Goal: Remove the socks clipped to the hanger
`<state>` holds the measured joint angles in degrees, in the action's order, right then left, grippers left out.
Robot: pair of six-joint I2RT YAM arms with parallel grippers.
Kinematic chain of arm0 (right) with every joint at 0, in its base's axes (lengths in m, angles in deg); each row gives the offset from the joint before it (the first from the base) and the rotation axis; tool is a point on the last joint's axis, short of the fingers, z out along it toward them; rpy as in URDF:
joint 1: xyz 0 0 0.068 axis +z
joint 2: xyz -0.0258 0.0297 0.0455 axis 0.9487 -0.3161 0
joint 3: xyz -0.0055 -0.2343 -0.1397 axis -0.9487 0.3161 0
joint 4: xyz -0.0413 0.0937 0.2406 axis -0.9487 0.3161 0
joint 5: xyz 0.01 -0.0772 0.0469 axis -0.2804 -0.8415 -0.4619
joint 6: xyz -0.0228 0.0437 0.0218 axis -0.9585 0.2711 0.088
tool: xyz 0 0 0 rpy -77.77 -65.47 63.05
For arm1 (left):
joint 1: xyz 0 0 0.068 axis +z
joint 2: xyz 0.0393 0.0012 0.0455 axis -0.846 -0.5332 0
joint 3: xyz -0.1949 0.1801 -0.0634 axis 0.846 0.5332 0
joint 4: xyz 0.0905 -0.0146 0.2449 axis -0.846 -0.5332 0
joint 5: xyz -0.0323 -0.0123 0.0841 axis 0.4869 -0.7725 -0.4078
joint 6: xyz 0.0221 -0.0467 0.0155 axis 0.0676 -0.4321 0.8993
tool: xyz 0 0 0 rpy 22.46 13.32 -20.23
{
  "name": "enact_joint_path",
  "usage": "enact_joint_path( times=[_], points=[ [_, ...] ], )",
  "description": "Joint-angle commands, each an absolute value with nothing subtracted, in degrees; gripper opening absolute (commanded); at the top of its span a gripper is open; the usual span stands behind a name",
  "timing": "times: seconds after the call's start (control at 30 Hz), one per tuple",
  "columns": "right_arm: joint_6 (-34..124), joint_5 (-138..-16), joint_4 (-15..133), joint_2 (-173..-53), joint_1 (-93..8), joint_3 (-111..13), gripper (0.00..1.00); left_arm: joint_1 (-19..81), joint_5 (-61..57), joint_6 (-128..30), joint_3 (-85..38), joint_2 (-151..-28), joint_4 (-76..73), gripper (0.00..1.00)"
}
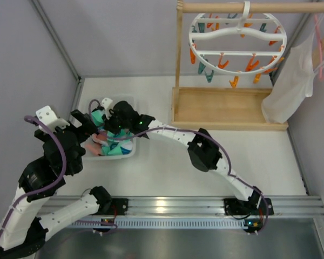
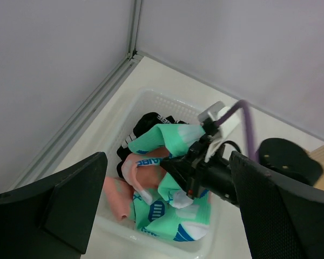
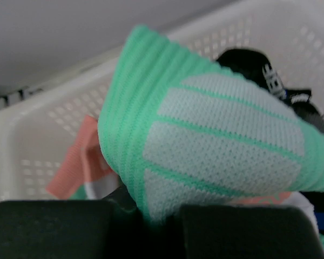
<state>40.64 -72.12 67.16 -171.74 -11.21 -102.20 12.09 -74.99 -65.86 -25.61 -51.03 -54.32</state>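
The white ring hanger (image 1: 236, 38) hangs from the wooden rail at the back right; its orange and teal clips show no socks. My right gripper (image 1: 112, 125) reaches left over the white basket (image 1: 130, 100) and is shut on a mint green sock (image 3: 216, 135), pinched between its fingers (image 3: 159, 216). In the left wrist view it (image 2: 178, 170) holds that sock (image 2: 167, 137) low in the basket (image 2: 124, 229), on top of mint, pink (image 2: 116, 197) and black (image 2: 148, 121) socks. My left gripper (image 2: 167, 156) is open and empty, high above the basket's left side (image 1: 78, 132).
The wooden rack's base (image 1: 227, 108) lies right of the basket. A pink hanger with a white garment (image 1: 291, 81) hangs at the far right. Grey walls close in on the left and back. A metal rail (image 1: 173, 205) runs along the near edge.
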Motion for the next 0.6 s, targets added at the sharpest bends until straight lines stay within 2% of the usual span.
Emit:
enact_joint_path(
  times=[0.0, 0.13, 0.2, 0.43, 0.57],
  points=[
    [42.1, -79.5, 62.6, -178.7, -11.0, -106.1, 0.02, 12.2, -74.8, -67.6, -24.2, -51.9, -54.4, 0.98],
    [41.3, -82.9, 64.2, -185.5, -11.1, -112.6, 0.0, 12.2, -74.9, -67.7, -23.0, -51.9, -54.4, 0.98],
    [41.6, -83.0, 63.6, -186.4, -11.1, -111.9, 0.0, 12.2, -74.8, -68.0, -22.7, -51.7, -54.3, 0.98],
    [43.2, -81.6, 59.3, -179.9, -10.8, -103.5, 0.02, 12.2, -74.7, -68.5, -22.0, -50.9, -54.2, 0.98],
    [43.5, -80.9, 55.7, -174.0, -10.7, -98.4, 0.35, 12.2, -74.6, -68.7, -21.9, -50.3, -54.2, 0.98]
  ],
)
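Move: The right gripper holds the last turquoise sock above the bin. The sock pile lies about 14 cm below the gripper, about 2 cm to its left and level with it front to back. At that same depth, the peach sock lies about 7 cm back and 6 cm left, and the black socks about 8 cm ahead and 5 cm left. From the left gripper, the pile is some 14 cm ahead, 3 cm right and 36 cm down. Lower the right gripper about 11 cm into the bin, easing some 3 cm forward and keeping its grip on the turquoise sock until the sock is down at the pile. Stop there, swing the fingers slightly clockwise, then start opening them to about a quarter, with the sock still between the pads. ##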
